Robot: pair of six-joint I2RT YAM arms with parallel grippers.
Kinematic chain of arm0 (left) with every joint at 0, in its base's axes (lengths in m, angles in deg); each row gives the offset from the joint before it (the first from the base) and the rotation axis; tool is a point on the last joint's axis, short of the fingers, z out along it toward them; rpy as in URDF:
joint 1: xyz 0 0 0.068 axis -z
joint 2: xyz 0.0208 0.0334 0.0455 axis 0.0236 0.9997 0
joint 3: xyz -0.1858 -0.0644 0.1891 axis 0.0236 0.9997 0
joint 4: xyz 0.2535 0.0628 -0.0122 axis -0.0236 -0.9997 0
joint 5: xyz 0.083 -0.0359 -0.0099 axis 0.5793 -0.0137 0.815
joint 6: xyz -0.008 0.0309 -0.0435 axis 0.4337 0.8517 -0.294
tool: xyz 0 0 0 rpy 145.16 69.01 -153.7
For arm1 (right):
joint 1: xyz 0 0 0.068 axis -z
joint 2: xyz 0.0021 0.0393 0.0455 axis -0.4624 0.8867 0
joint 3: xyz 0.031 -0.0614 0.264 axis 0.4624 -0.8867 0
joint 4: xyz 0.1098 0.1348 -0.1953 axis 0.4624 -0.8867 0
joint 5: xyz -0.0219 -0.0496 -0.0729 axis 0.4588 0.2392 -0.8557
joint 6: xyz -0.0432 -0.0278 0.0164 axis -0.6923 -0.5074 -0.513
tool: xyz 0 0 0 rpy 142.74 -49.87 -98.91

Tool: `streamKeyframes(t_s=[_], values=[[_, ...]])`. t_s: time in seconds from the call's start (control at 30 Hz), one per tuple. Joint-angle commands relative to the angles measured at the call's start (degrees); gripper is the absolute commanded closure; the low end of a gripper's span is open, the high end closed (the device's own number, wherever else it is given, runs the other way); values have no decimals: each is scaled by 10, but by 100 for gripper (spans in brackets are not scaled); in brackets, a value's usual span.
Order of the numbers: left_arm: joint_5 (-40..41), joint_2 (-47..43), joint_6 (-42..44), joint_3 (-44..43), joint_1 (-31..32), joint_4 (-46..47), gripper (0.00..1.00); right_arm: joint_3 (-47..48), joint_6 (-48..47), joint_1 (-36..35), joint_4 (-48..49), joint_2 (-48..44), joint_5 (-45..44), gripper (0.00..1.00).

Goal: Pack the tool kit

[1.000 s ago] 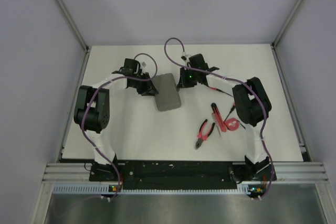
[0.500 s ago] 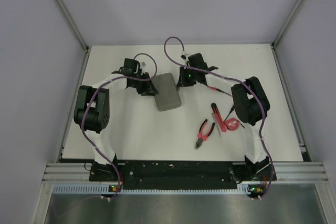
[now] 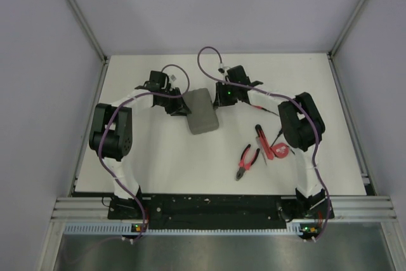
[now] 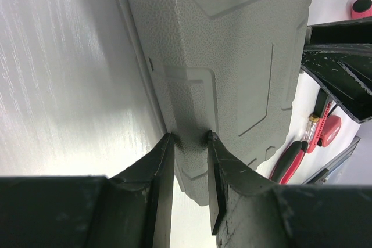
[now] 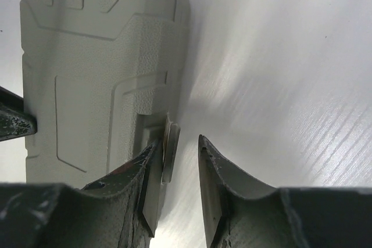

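The closed grey tool kit case [image 3: 202, 111] lies flat at mid-table between both arms. My left gripper [image 4: 189, 137] is shut on the case's [image 4: 221, 56] left rim, both fingertips pressing on the plastic. My right gripper [image 5: 180, 143] stands open at the case's [image 5: 99, 74] right side. Its left finger rests against the small latch flap [image 5: 170, 143], and its right finger is apart from it over bare table. Red-and-black pliers [image 3: 246, 160], a red-and-black knife [image 3: 260, 138] and the red tape measure [image 3: 278, 152] lie loose to the right of the case.
The loose tools sit close to the right arm's elbow [image 3: 298, 125]. The white tabletop [image 3: 158, 157] is bounded by grey walls on the left, right and back. The left arm's elbow [image 3: 111, 134] stands near the table's left edge.
My right gripper's jaws have spread apart at the latch. The case and the left gripper have not moved.
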Motion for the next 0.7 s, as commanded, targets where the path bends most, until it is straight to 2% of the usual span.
streamKeyframes(t_s=[0.0, 0.1, 0.23, 0.3, 0.43, 0.67], values=[[55, 20, 24, 25, 0, -38, 73, 9, 25, -2, 28, 16, 55, 70], [54, 20, 24, 28, 0, -38, 73, 10, 32, 1, 31, 19, 69, 80], [53, 17, 25, 28, 0, -39, 72, 6, 39, 6, 36, 16, 88, 100], [53, 13, 24, 24, 0, -42, 71, 2, 42, 7, 35, 9, 88, 100], [54, -1, 21, 8, 0, -48, 62, -1, 49, 11, 29, -25, 69, 100], [34, -50, -1, -42, 0, -47, 43, -2, 59, 11, -22, -91, 33, 100]])
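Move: The tool case lies between the hands, its middle about 4 cm right of and 1 cm ahead of the left hand, about 5 cm left of and 1 cm behind the right, roughly 1 cm lower. The latch the right fingers go for is 1 cm to their left. From the right hand, a red screwdriver lies some 17 cm right and 1 cm back; the red knife about 15 cm right and 12 cm back; the pliers 10 cm right and 18 cm back. The right fingers, already astride the case's latch, close and pinch its thin strip while the hand eases slightly left and tips about 5 degrees; it then draws back and up roughly 1 cm, keeping them shut. Meanwhile the left fingers open and let go of the case's left edge, that hand edging under 1 cm left and slightly back. ##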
